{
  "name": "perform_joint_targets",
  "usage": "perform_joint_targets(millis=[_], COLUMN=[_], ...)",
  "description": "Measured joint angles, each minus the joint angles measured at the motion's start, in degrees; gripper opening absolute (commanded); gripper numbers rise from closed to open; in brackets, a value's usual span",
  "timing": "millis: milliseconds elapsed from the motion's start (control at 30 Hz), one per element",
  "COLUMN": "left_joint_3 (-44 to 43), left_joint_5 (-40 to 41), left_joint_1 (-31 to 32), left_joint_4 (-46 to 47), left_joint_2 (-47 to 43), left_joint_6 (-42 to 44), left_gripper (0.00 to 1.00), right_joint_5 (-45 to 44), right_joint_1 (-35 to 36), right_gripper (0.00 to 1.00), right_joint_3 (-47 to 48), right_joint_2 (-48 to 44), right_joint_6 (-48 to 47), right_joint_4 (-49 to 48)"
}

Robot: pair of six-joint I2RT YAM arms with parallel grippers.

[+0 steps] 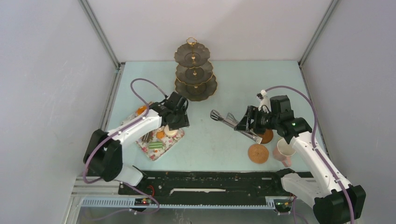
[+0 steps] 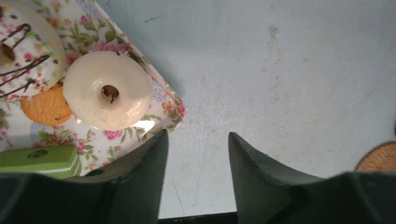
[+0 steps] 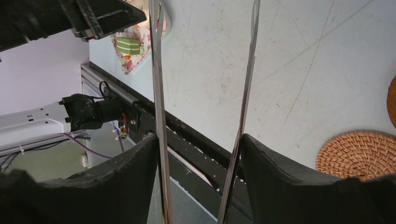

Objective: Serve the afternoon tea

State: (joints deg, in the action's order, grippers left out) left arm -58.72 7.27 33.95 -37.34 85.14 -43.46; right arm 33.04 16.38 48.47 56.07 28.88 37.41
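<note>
Toy cakes lie on a floral tray [image 1: 154, 153]. In the left wrist view a plain white doughnut [image 2: 107, 89] sits at the tray's corner [image 2: 163, 100], beside a sprinkled doughnut [image 2: 23, 51], an orange biscuit [image 2: 44, 109] and a green piece [image 2: 39, 159]. My left gripper [image 2: 197, 135] hovers open over that corner, with bare table between its fingers. My right gripper [image 3: 198, 137] is part open around the long tongs [image 3: 158, 93], both blades between its fingers; the tongs [image 1: 229, 120] point left over the table. Two woven coasters [image 1: 258, 153] and one cup [image 1: 285, 149] sit at the right.
A three-tier dark stand [image 1: 195, 71] with gold rims stands at the back centre. The black rail of the arm bases [image 1: 210, 182] runs along the near edge. White walls close in the table on three sides.
</note>
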Motion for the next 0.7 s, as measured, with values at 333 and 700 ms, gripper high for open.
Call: perform_joint_targets(millis=[333, 700], left_joint_3=[3.37, 0.66], left_joint_5=[1.29, 0.59], left_joint_1=[-4.22, -8.61], left_joint_4=[-5.27, -16.20], left_joint_2=[-21.68, -36.33], left_joint_6=[-0.04, -1.09], left_gripper=[0.78, 0.95], right_joint_5=[-2.45, -5.70], right_joint_1=[5.27, 17.51], right_gripper=[0.66, 0.66], right_joint_3=[0.00, 0.00], right_joint_2=[2.93, 10.62], right_joint_6=[-1.01, -2.19], right_joint_4=[-0.83, -9.27])
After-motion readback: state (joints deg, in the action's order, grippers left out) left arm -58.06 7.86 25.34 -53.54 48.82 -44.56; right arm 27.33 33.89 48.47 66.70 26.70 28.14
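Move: The white donut on the floral tray lies about 6 cm to my left hand's left, level with it ahead and some 6 cm below; an orange cookie sits about 5 cm left of the donut and 2 cm nearer me, a green cake slice 7 cm left and 7 cm nearer. From my right hand, holding the tongs, that donut is roughly 29 cm left, 6 cm ahead and 16 cm below. My left hand, already free of the tray, climbs about 13 cm over it, drawing left some 8 cm and then back as the wrist tips up and the fingers open wide. Meanwhile I keep my grip on the spread tongs and swing my right hand about 7 cm left towards the tray, sinking slightly and turning counter-clockwise some 15 degrees, ever faster. ##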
